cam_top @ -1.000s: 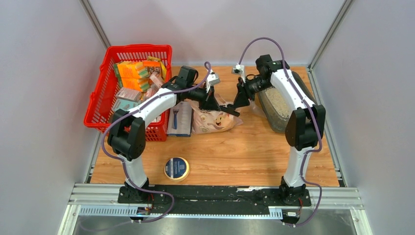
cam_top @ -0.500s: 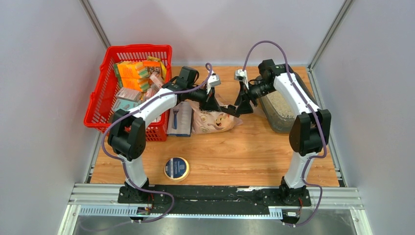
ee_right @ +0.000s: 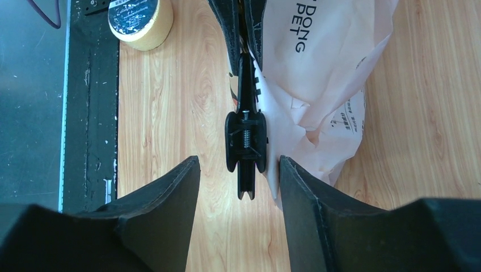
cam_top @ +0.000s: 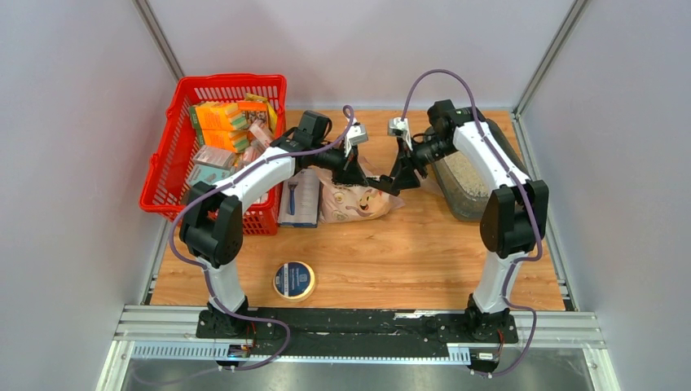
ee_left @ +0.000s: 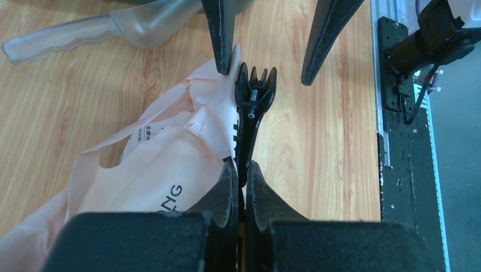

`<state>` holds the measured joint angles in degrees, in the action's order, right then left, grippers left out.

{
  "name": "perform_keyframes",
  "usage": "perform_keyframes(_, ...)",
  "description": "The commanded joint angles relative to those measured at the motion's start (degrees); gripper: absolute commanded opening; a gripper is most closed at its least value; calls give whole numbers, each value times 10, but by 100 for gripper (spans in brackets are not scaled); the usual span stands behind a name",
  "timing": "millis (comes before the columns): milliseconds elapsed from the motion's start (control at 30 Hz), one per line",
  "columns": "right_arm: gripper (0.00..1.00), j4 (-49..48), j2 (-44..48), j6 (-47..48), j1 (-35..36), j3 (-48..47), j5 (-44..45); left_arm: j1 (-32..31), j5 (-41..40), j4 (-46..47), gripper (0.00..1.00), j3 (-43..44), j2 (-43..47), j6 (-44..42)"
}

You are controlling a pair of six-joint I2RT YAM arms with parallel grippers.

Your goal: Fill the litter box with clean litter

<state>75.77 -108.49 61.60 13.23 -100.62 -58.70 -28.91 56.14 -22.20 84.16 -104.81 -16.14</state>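
Observation:
The dark grey litter box [cam_top: 456, 205] lies at the right of the table with pale clean litter [cam_top: 463, 174] in it, partly hidden by the right arm. Left of it lies a pale pink bag [cam_top: 358, 200] [ee_left: 159, 170] [ee_right: 323, 56] with a black clip [ee_left: 253, 107] [ee_right: 245, 141] on its edge. My left gripper [cam_top: 364, 181] [ee_left: 241, 174] is shut on the clip's jaw end. Facing it, my right gripper [cam_top: 391, 182] [ee_right: 238, 164] is open, with the clip's handle end between its fingers [ee_right: 176, 209], untouched by either. Its right finger brushes the bag's edge.
A red mesh basket [cam_top: 167, 163] full of boxes stands at the left, with a razor pack [cam_top: 299, 195] beside it. A tape roll [cam_top: 294, 280] [ee_right: 139, 20] lies near the front edge. A clear plastic scoop [ee_left: 113, 28] rests beyond the bag.
The right gripper's jaws have spread wider and it has shifted slightly toward the front around the clip's handle. The left arm and bag have not moved.

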Motion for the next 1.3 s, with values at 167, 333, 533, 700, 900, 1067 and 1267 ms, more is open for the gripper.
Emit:
perform_keyframes(167,52,-5,-6,0,28,-14,2,-3,-2,37,0,22,6,9)
perform_keyframes(333,45,-33,-2,-33,28,-10,11,-3,-2,40,0,24,3,15)
perform_keyframes(533,9,-54,-6,-56,33,-13,10,-3,-10,60,0,28,-3,37)
perform_keyframes(700,0,-48,12,-64,24,-19,2,-2,-10,44,34,41,-6,51)
perform_keyframes(900,0,38,18,-18,-32,-79,1,5,27,13,41,36,12,12)
perform_keyframes(1067,0,80,20,3,-58,-106,4,3,25,26,41,40,-10,15)
perform_keyframes(1267,0,100,14,1,-63,-85,-23,-9,10,65,41,67,-41,43)
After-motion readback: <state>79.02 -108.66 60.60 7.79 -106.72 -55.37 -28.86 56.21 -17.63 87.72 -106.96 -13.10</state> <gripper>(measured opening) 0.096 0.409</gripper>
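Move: The black clip spans the gap between the hands. Its middle lies about 4 cm right of the left hand, level in reach and height, and some 3 cm to the right hand's left, also level. The litter bag's middle is roughly 9 cm left of the right hand, 2 cm nearer the base and 12 cm below. On the table, the scoop lies about 6 cm right of that hand and 2 cm farther out, the litter box some 19 cm right and 4 cm farther out. The clip, still pinched by the left fingers at the bag's rim, is gripped at its handle end as the right fingers close, after easing barely 1 cm left and forward. The left fingers then open to nearly half and let go. The right hand keeps its grip and draws the clip about 4.5 cm right, up some 2.5 cm and slightly forward; the left hand follows about 2 cm forward, with a little rise and drift right. ##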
